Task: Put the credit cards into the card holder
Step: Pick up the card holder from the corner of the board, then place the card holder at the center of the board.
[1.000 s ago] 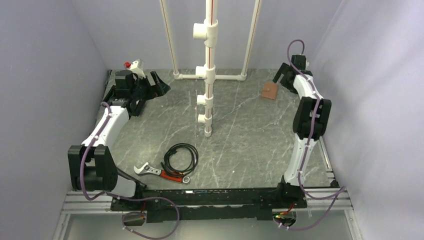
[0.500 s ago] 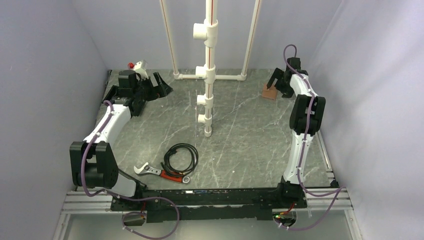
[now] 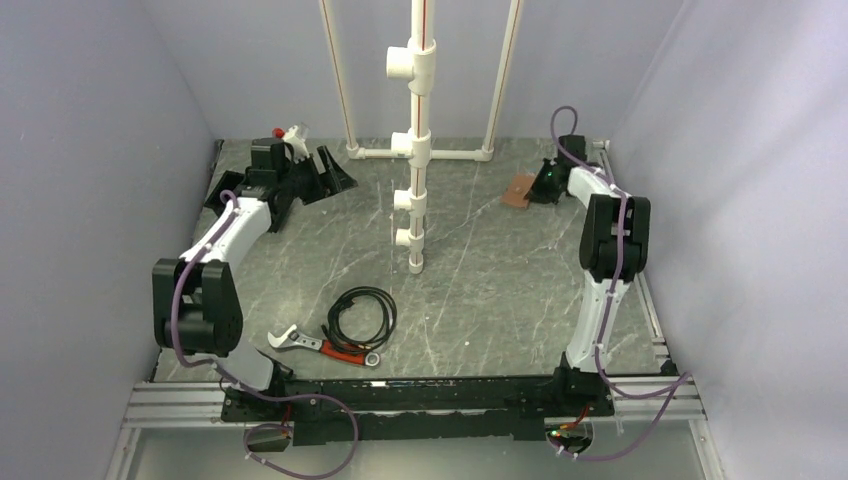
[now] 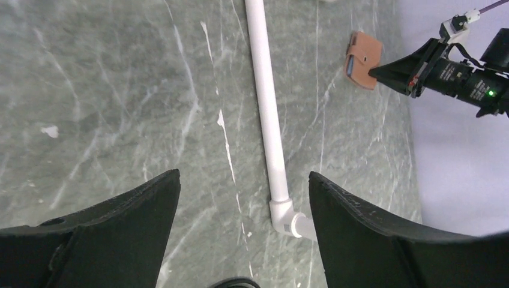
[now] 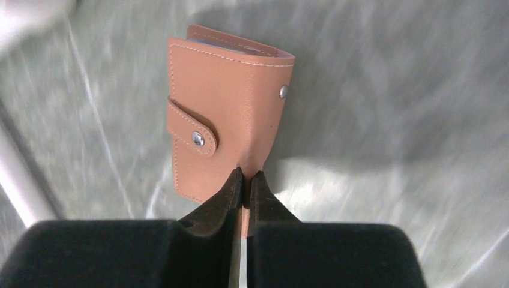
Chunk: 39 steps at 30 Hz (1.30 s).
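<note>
The card holder [image 3: 519, 190] is a folded tan leather wallet with a snap strap, lying at the back right of the table. My right gripper [image 3: 541, 186] is shut on its near edge; in the right wrist view the two fingers pinch the leather of the card holder [image 5: 231, 108] at the right gripper [image 5: 246, 180]. From the left wrist I also see the card holder [image 4: 364, 60] with the right gripper [image 4: 375, 72] on it. My left gripper [image 3: 326, 177] stands open at the back left, its jaws wide with nothing between them [image 4: 243, 180]. The credit cards are out of view.
A white pipe frame [image 3: 418, 150] stands upright in the middle back, with a base pipe [image 4: 267, 120] lying along the floor. A coiled black cable [image 3: 362, 315] and a red-handled wrench [image 3: 320, 345] lie near the front. Walls close in on both sides.
My right gripper swung left and down and shut on the card holder, which shifted left with it. My left arm moved a little right along the back.
</note>
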Available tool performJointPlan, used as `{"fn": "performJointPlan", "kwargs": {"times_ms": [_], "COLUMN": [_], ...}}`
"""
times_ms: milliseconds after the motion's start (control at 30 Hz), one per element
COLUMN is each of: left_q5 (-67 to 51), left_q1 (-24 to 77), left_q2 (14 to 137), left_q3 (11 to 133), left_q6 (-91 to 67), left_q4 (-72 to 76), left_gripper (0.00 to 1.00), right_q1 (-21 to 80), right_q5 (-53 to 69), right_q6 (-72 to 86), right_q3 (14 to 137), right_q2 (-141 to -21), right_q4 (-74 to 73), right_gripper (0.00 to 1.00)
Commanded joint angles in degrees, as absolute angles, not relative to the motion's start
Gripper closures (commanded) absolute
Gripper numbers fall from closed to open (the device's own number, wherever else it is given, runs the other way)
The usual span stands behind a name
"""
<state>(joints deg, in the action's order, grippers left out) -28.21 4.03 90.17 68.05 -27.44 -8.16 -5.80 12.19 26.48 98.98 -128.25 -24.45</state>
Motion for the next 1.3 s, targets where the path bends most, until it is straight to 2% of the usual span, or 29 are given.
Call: {"fn": "performJointPlan", "kwargs": {"times_ms": [0, 200, 300, 400, 500, 567, 633, 767, 867, 1067, 1200, 1267], "left_q5": [-33.3, -23.6, -24.6, -26.8, -25.1, -18.0, -5.7, 15.8, 22.7, 20.3, 17.2, 14.1], "left_q1": [5.4, 7.9, 8.2, 11.2, 21.7, 32.6, 44.5, 65.0, 72.5, 72.3, 69.4, 67.3], "left_q2": [91.3, 81.3, 72.5, 62.8, 55.5, 51.0, 48.6, 55.4, 66.1, 81.5, 85.8, 87.9], "left_q3": [68.7, 62.4, 53.9, 44.3, 36.6, 31.0, 26.8, 27.2, 34.2, 42.9, 45.9, 46.5], "left_q6": [-34.1, -38.2, -39.1, -40.4, -46.3, -53.4, -57.9, -59.3, -57.3, -55.9, -55.6, -55.7], "left_q4": [-7.6, -17.9, -20.8, -22.0, -19.2, -13.8, -8.4, -3.6, -3.6, -2.5, -3.5, -2.8], "left_gripper": [0.20, 0.26, 0.30, 0.29, 0.29, 0.29, 0.29, 0.31, 0.36, 0.62, 0.71, 0.80], "right_q1": [3.7, 17.4, 23.5, 27.7, 31.9, 35.2, 36.3, 36.4, 36.2, 34.8, 31.7, 29.4], "right_q5": [9.8, 3.4, 2.2, 5.1, 12.9, 15.9, 16.3, 14.3, 12.4, 13.5, 17.4, 21.0], "right_q6": [28.0, 31.0, 33.3, 36.8, 39.2, 40.5, 41.0, 39.8, 40.3, 41.2, 40.9, 41.1], "right_q3": [77.9, 52.8, 44.5, 35.9, 29.6, 26.3, 25.0, 23.9, 23.1, 21.6, 20.3, 18.6], "right_q2": [-112.6, -91.5, -80.9, -72.9, -69.0, -67.3, -66.4, -65.8, -65.2, -65.0, -65.6, -65.7], "right_q4": [-21.2, -17.6, -19.2, -18.2, -13.3, -9.2, -7.1, -7.4, -6.6, -2.6, -0.5, 2.3], "right_gripper": [1.00, 1.00, 1.00, 1.00, 1.00, 0.93, 0.80, 0.66, 0.55, 0.44, 0.43, 0.42]}}
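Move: The card holder is already pinched at its near right edge in my right fingers, its middle about 2 cm ahead and 3 cm left. I'm taking it to bare board some 38 cm back and 22 cm left, 3 cm below; the white post's foot stands 24 cm back and 32 cm left, the hose coil 38 cm back and 43 cm left. From my left hand the holder lies 12 cm ahead, 44 cm right and 16 cm below. Keeping the holder low at board height, my right hand sweeps it about 36 cm back and 20 cm left, turning some 30 degrees counter-clockwise, then opens halfway and lets go. My open left hand swings back, then right and down past the robot's side of the post, ending just above the holder with its fingers mostly closed. ##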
